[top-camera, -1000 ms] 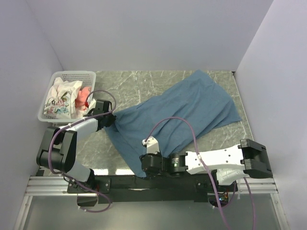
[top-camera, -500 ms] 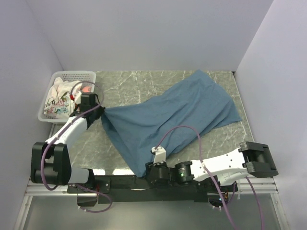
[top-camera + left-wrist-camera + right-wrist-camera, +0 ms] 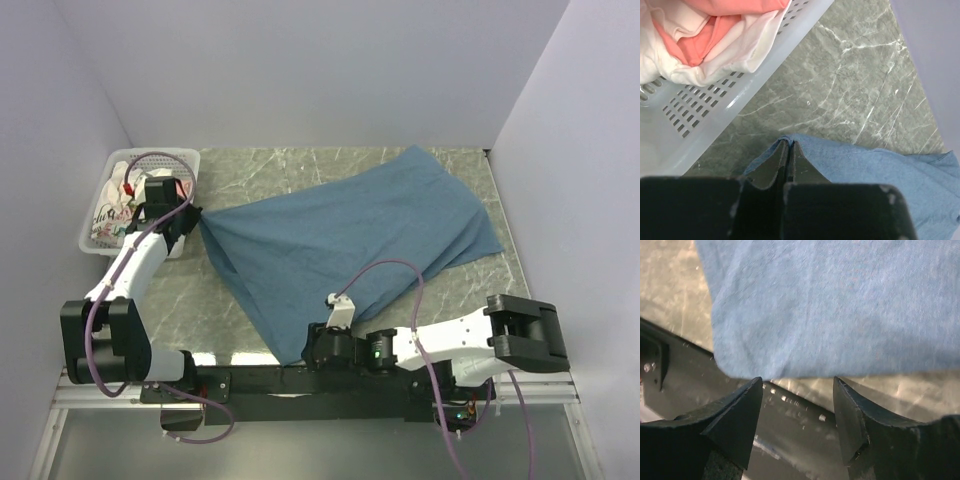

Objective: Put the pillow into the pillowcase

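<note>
The dusty-blue pillowcase point(image 3: 350, 240) lies spread and wrinkled across the marble table, running from the left-middle to the far right. My left gripper point(image 3: 192, 213) is shut on its left corner, right beside the basket. The left wrist view shows the jaws pressed together on a fold of blue fabric point(image 3: 788, 145). My right gripper point(image 3: 305, 352) is open at the near edge of the table, by the cloth's near corner. In the right wrist view its fingertips point(image 3: 757, 385) are apart, and the pillowcase point(image 3: 830, 305) lies just beyond them. The pillow is out of view.
A white plastic basket point(image 3: 96, 243) at the far left holds a white printed cloth point(image 3: 115, 215) and pink fabric point(image 3: 715, 27). White walls close in the back and both sides. The black mounting rail point(image 3: 260, 382) runs along the table's near edge.
My left gripper closed on the pillowcase corner and pulled it left and back toward the basket, stretching the cloth out. My right gripper shifted slightly right along the near edge and opened wider.
</note>
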Controlling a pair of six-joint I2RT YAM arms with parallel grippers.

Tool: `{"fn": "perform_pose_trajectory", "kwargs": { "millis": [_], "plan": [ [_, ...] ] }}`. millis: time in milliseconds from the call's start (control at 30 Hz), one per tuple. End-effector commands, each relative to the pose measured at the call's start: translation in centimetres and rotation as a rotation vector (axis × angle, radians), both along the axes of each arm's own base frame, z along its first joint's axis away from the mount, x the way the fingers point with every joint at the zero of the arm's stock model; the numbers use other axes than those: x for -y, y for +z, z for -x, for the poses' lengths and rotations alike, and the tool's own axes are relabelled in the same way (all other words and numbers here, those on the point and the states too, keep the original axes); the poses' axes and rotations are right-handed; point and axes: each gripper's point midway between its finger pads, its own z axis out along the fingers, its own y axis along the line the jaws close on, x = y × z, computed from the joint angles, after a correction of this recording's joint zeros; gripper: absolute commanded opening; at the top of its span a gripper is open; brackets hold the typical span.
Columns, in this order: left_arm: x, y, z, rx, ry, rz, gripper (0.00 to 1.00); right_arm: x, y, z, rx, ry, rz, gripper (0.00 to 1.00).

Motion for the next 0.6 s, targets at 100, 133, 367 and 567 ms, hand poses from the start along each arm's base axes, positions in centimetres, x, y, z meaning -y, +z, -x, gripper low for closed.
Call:
{"fn": "perform_pose_trajectory", "kwargs": {
  "millis": [100, 133, 367, 567],
  "plan": [
    [-0.5, 1.5, -1.4, 0.020, -0.012, -0.024, 0.01, -2.6, 2.1, 0.1, 0.146, 0.021, 0.067, 0.65],
    [-0.5, 1.1, -1.4, 0.011, -0.014, -0.023, 0.01, -3.0, 2.5, 0.5, 0.174, 0.034, 0.117, 0.65],
    [-0.6, 0.5, -1.7, -0.005, -0.017, -0.022, 0.01, -5.2, 3.8, 1.7, 0.317, 0.105, 0.278, 0.66],
    [-0.7, 1.1, -2.6, -0.003, -0.025, -0.026, 0.01, -5.7, 1.8, -0.5, 0.301, 0.125, 0.375, 0.66]
  ]
}}
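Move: The pillowcase's near corner lies about 6 cm left of the open right hand, 2 cm back and 4 cm lower; the black rail passes some 5 cm behind that hand, also 4 cm lower. From the left hand, already pinching the far-left corner of the pillowcase, the near corner is about 34 cm back, 22 cm right and 16 cm down, while the laundry basket's middle sits 13 cm left, 2 cm ahead and 10 cm below. The open right hand sweeps some 7 cm left, rising slightly, towards the near corner; left, still pinching, sinks slightly. ##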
